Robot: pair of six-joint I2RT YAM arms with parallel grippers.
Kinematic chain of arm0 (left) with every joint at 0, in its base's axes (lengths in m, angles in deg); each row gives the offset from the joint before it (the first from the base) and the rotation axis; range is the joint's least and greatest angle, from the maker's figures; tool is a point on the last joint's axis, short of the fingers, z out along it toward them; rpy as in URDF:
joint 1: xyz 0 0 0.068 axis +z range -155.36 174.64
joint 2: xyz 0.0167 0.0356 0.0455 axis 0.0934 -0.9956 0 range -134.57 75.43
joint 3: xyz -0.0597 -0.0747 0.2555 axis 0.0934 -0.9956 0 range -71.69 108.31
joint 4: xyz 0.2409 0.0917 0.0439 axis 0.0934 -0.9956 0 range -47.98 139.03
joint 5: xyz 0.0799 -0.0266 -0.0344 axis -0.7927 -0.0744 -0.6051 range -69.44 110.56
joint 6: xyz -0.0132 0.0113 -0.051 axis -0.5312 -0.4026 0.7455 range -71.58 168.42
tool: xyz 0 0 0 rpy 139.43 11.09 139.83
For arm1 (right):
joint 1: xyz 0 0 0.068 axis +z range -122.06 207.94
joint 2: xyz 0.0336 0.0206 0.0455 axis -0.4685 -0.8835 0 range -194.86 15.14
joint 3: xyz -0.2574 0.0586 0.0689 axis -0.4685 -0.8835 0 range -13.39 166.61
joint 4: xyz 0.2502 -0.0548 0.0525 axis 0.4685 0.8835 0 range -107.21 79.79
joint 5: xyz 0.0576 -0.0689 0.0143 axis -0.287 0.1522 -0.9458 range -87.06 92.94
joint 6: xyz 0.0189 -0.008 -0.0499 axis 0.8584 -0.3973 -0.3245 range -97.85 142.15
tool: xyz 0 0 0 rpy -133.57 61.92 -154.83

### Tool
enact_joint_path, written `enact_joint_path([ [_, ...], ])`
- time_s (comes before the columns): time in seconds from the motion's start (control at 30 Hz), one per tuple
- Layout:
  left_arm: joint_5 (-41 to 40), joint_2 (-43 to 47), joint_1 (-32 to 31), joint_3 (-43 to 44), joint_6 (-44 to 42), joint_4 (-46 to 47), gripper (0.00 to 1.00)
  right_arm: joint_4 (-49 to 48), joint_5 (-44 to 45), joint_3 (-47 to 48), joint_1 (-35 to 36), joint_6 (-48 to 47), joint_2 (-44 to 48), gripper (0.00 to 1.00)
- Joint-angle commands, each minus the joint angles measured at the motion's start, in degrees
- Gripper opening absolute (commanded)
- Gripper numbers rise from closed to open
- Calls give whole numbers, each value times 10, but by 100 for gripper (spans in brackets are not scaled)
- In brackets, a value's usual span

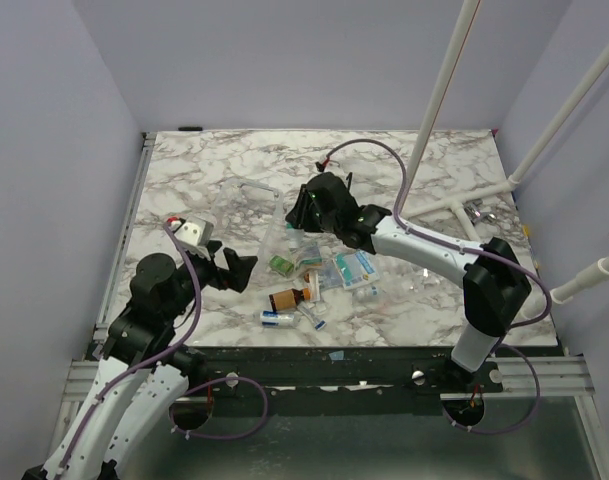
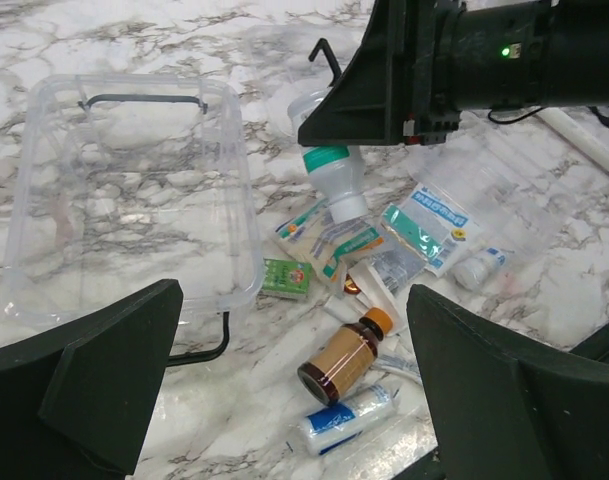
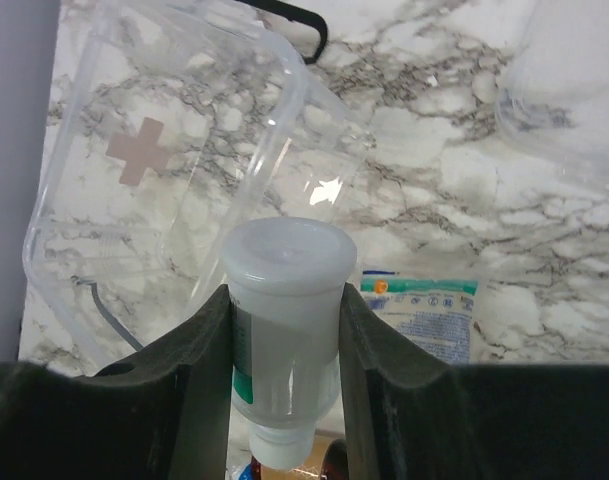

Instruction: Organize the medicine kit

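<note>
The medicine kit (image 1: 246,208) is a clear plastic box with a black handle, lying on the marble table left of centre. It also shows in the left wrist view as the kit (image 2: 134,190) and in the right wrist view as the kit (image 3: 174,170), with a pink cross on it. My right gripper (image 1: 304,215) hangs at the kit's right edge. It is shut on a white bottle (image 3: 287,320) with a green label, cap pointing down. The same bottle (image 2: 334,185) hangs above the loose packets. My left gripper (image 2: 294,300) stands wide open and empty, near the kit's front corner.
Loose items lie right of the kit and in front of it: an amber bottle (image 2: 344,355), a gauze roll (image 2: 349,420), a small green box (image 2: 286,278), flat packets (image 2: 439,225) and a small white bottle (image 2: 481,268). White poles (image 1: 439,100) rise at the back right.
</note>
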Motion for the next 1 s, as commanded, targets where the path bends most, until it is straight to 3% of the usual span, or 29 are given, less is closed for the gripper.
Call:
enact_joint_path([
  [0.0,-88,22,-1,9,-3,-13,98,3,-29,55,5,-130,-8,12],
  [0.33,-231,89,-2,6,6,-26,98,34,-45,188,27,-316,-59,15],
  [0.73,-304,145,-2,-2,14,-24,98,34,-113,326,61,-429,-178,21],
  [0.97,-306,153,-2,-6,16,-20,98,49,-123,394,80,-480,-261,23],
])
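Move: Out to the left of the right hand, which already holds the white bottle, the open clear box has its middle about 15 cm left, 6 cm ahead and 12 cm lower. The green packet lies some 5 cm left, 6 cm back and 15 cm below this hand, and the brown bottle roughly 3 cm left, 15 cm back and 14 cm below. From the empty left hand the box is around 26 cm ahead, straight on, and 20 cm down. Carrying the white bottle left in an arc to over the clear box, the right hand travels about 13 cm, climbing nearly 9 cm before sinking some 4 cm again; it swings counter-clockwise and tips its fingers upward, grip kept. The open left hand draws aside about 10 cm to the left and slightly up, turning some 30 degrees counter-clockwise. ##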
